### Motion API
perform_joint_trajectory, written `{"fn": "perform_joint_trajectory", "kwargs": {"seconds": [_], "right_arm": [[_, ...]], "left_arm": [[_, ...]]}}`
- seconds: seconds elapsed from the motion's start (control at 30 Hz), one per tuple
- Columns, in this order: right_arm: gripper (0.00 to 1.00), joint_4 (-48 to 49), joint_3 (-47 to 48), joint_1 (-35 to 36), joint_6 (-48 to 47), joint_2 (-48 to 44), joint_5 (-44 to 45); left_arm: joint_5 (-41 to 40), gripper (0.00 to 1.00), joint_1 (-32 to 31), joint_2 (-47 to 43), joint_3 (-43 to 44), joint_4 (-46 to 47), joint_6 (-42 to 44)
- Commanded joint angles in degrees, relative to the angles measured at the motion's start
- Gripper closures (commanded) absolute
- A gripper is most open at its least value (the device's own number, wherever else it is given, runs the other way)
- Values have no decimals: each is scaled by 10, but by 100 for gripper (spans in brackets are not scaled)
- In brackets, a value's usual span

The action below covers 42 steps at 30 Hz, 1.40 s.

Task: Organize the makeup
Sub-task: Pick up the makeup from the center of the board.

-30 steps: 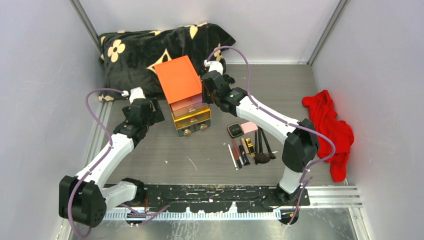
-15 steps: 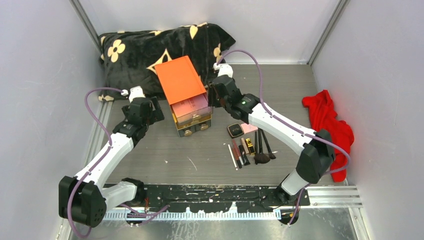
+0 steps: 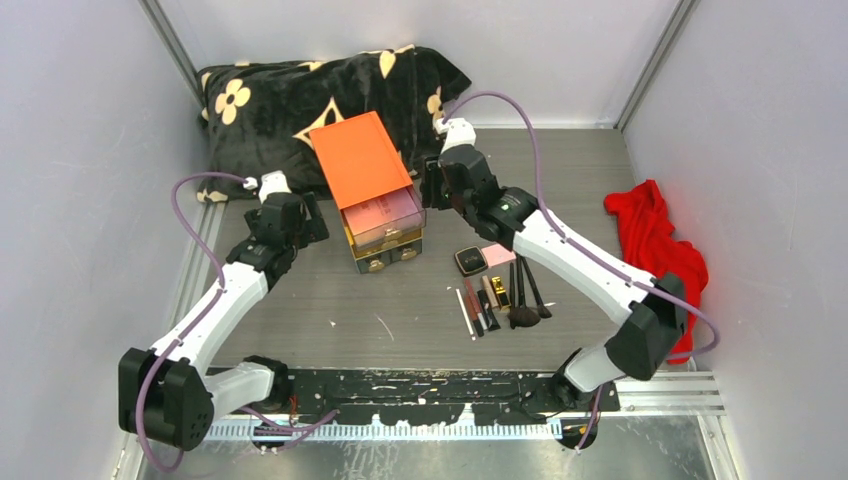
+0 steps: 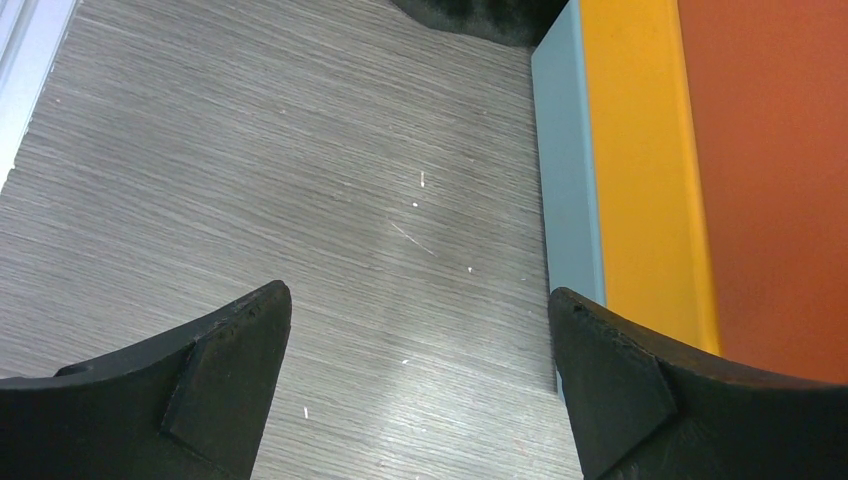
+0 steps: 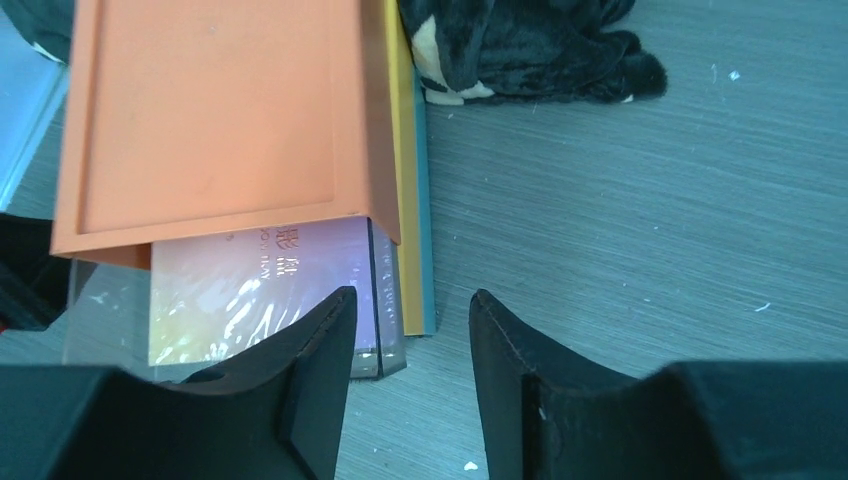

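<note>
The makeup [image 3: 498,290] lies loose on the table, right of centre: a pink palette [image 3: 498,254], a dark compact [image 3: 470,261], black brushes [image 3: 525,295] and thin tubes [image 3: 475,308]. Neither gripper touches it. My right gripper [image 3: 432,192] [image 5: 412,295] is open beside the right side of the orange-topped box [image 3: 360,160] [image 5: 220,120]. Its left finger hangs over the corner of the pulled-out clear top drawer [image 3: 383,215] [image 5: 260,290], and the edges of the drawer and box show between the jaws, beside bare table. My left gripper [image 3: 310,222] [image 4: 418,295] is wide open and empty, close to the box's left wall [image 4: 565,200].
A gold lower drawer [image 3: 385,252] sticks out under the clear one. A black plush cushion with cream flowers [image 3: 300,95] [image 5: 520,40] lies behind the box. A red cloth [image 3: 660,255] is bunched by the right wall. Enclosure walls close in on three sides.
The clear top drawer has slid further out over the gold one. My right gripper has opened wider and drawn back to the right of the box. The left arm has barely moved.
</note>
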Motion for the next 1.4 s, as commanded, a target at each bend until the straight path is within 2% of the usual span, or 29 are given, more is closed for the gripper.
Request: {"fn": "perform_joint_trajectory", "kwargs": {"seconds": [0.0, 0.13, 0.27, 0.43, 0.83, 1.1, 1.37], "right_arm": [[48, 12, 10, -1, -40, -71, 9], [43, -34, -3, -1, -63, -109, 47], [27, -64, -63, -3, -69, -141, 79], [18, -85, -140, -18, -61, -142, 54], [17, -31, -179, -83, -63, -44, -79], [15, -6, -207, -84, -43, 39, -106], [15, 1, -215, -94, -41, 69, -115]], "left_arm": [[-7, 0, 3, 9, 34, 0, 3], [-5, 0, 2, 5, 31, 3, 2], [-7, 0, 3, 1, 29, 4, -1], [1, 0, 3, -5, 28, 4, -4], [15, 0, 2, -18, 17, 6, -6], [19, 0, 2, -20, 11, 9, -5], [18, 0, 2, -36, 5, 8, -4]]}}
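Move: The makeup to be picked up, the black square compact, lies about 8 cm to the right of the right hand, some 4 cm back and roughly 25 cm below. The pink box touches its right side, about 6 cm farther right, and the red pencil lies some 9 cm nearer the base than the compact. The drawer organizer stands about 11 cm left of the right hand and 4 cm ahead. From the left hand, the compact is about 35 cm to the right, 3 cm back and 14 cm below. Down to the black compact comes the right hand, away from the organizer: it first lifts some 5 cm while swinging right and back, then drops about 26 cm to hang just above the compact. On the way the wrist tips down and rolls, and the half-open fingers spread wide to either side of the compact, without gripping it. ##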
